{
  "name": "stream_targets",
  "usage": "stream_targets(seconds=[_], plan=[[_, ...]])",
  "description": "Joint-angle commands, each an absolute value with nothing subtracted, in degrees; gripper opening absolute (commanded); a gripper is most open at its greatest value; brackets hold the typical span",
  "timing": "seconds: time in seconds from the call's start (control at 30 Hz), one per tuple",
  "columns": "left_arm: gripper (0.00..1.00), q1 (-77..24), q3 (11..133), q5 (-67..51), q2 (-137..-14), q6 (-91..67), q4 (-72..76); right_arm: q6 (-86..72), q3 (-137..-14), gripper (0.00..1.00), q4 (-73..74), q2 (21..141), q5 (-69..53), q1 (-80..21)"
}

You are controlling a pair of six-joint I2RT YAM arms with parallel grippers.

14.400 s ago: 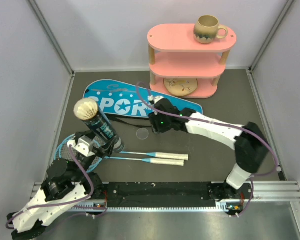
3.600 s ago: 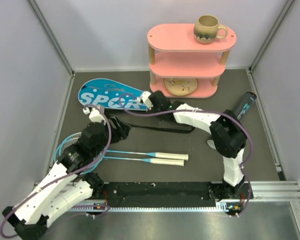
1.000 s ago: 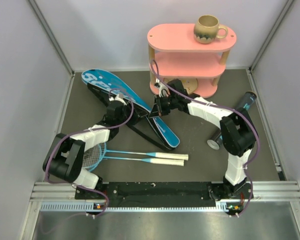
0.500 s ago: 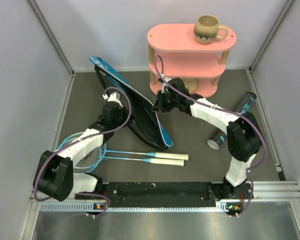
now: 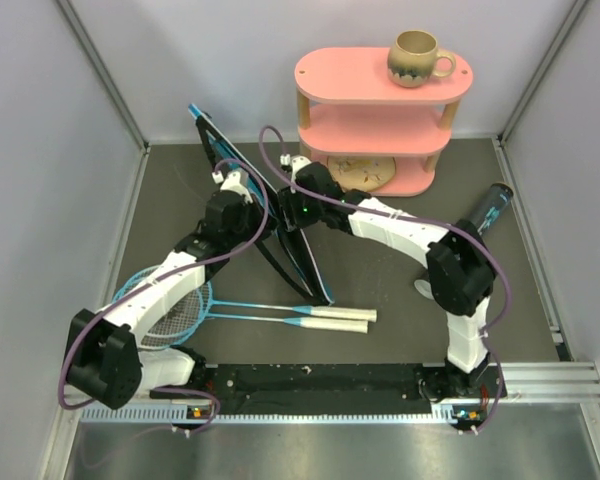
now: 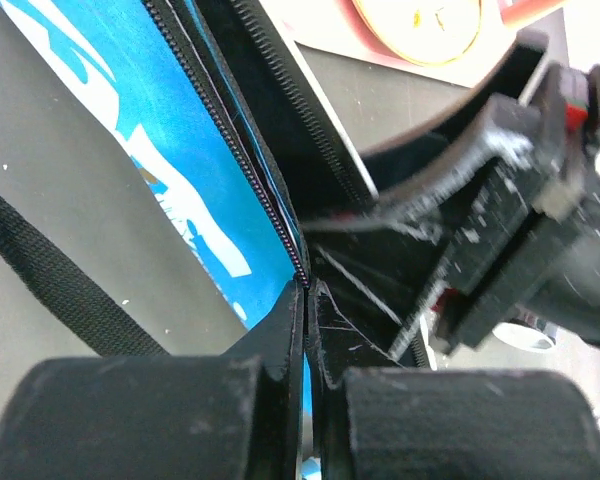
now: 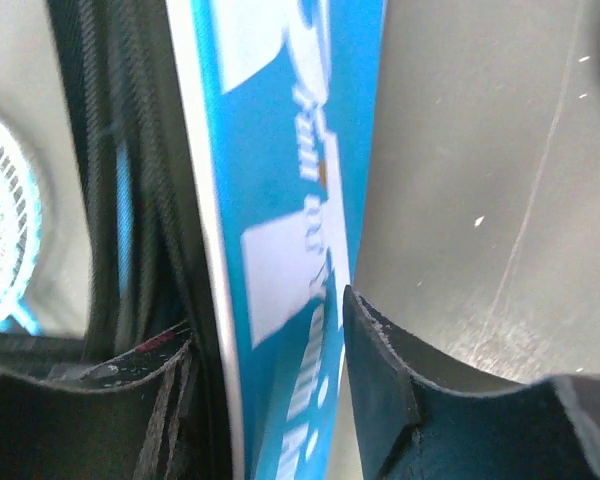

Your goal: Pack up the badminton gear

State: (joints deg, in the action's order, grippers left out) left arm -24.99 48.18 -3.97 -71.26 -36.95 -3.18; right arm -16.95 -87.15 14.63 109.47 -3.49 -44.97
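Observation:
The blue racket cover (image 5: 285, 245) stands on its long edge, running from the back left toward the rackets. My left gripper (image 5: 248, 195) is shut on its zipper edge; in the left wrist view the fingertips (image 6: 307, 295) meet on the black zipper seam of the cover (image 6: 180, 150). My right gripper (image 5: 292, 205) is on the cover's other side. In the right wrist view its jaws (image 7: 270, 340) stand apart, with the blue printed panel (image 7: 280, 150) between them. Two light-blue rackets (image 5: 280, 313) lie flat at the front left. The black tube (image 5: 490, 207) lies at the right.
A pink three-tier shelf (image 5: 380, 110) stands at the back, with a beige mug (image 5: 420, 55) on top and a round disc (image 5: 360, 170) on its lowest tier. The cover's black strap (image 6: 50, 260) trails on the mat. Grey walls close in left and right.
The cover has swung up from leaning open to standing nearly on edge. My left gripper closed on its zipper edge. My right gripper moved left along the cover and its jaws parted.

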Motion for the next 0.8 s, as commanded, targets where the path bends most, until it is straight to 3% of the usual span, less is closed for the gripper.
stream_targets(seconds=[0.0, 0.1, 0.13, 0.23, 0.3, 0.33, 0.37, 0.47, 0.53, 0.77], plan=[[0.00, -25.49, 50.01, -4.22, -71.54, -36.83, -0.53, -14.50, -94.21, 0.45, 15.64, 113.46, 3.16, -44.47], [0.00, -25.49, 48.87, -1.41, -71.81, -36.56, -0.70, -15.90, -96.15, 0.06, 15.47, 114.17, 2.03, -43.95], [0.00, -25.49, 48.52, -0.62, -71.98, -36.82, -0.70, -16.60, -95.72, 0.00, 14.25, 113.82, 0.63, -43.42], [0.00, -25.31, 47.64, 3.51, -72.86, -39.80, -1.40, -19.50, -91.26, 0.00, 7.25, 112.68, -6.23, -42.11], [0.08, -24.70, 47.37, 4.57, -73.74, -40.95, -1.76, -21.00, -89.30, 0.00, 4.49, 111.54, -9.22, -41.66], [0.29, -24.44, 47.37, 4.57, -73.91, -41.65, -1.67, -21.01, -88.43, 0.00, 3.35, 111.45, -9.75, -41.75], [0.43, -24.26, 47.20, 4.74, -74.44, -42.01, -1.32, -21.01, -88.16, 0.00, 3.08, 111.45, -10.54, -41.57], [0.67, -23.38, 47.63, 4.49, -76.10, -42.89, 1.13, -21.00, -87.28, 0.00, 2.11, 111.36, -12.47, -41.66], [0.73, -23.12, 49.82, 4.66, -77.42, -42.72, 0.97, -20.92, -86.84, 0.00, 1.93, 111.18, -13.18, -41.66], [0.79, -22.76, 56.68, 4.75, -83.84, -40.87, 0.26, -21.01, -86.22, 0.00, 1.06, 110.22, -14.41, -41.57]])
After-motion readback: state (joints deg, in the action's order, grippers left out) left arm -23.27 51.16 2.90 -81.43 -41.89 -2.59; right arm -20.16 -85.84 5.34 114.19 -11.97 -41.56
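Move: The badminton bag stands tilted on edge. The left gripper already pinches its left zipper rim; the white-piped right rim is about 3 cm to this hand's right and 3 cm lower. That right rim lies just 2 cm ahead of the half-open right gripper and 1 cm below it. From the left hand, the racket handles lie some 20 cm back, 12 cm right, and the plate 14 cm ahead, 21 cm right, both roughly 15 cm lower. Slide the right gripper about 2.5 cm forward over the bag's right rim, shut its fingers on it, and keep that pinch while easing some 1 cm down. Only then open the left fingers wide to let go of the left zipper rim, and bring that gripper about 4 cm down and 4 cm forward, veering slightly left, turning some 10 degrees counter-clockwise, its spread fingers coming around the blue side panel. ##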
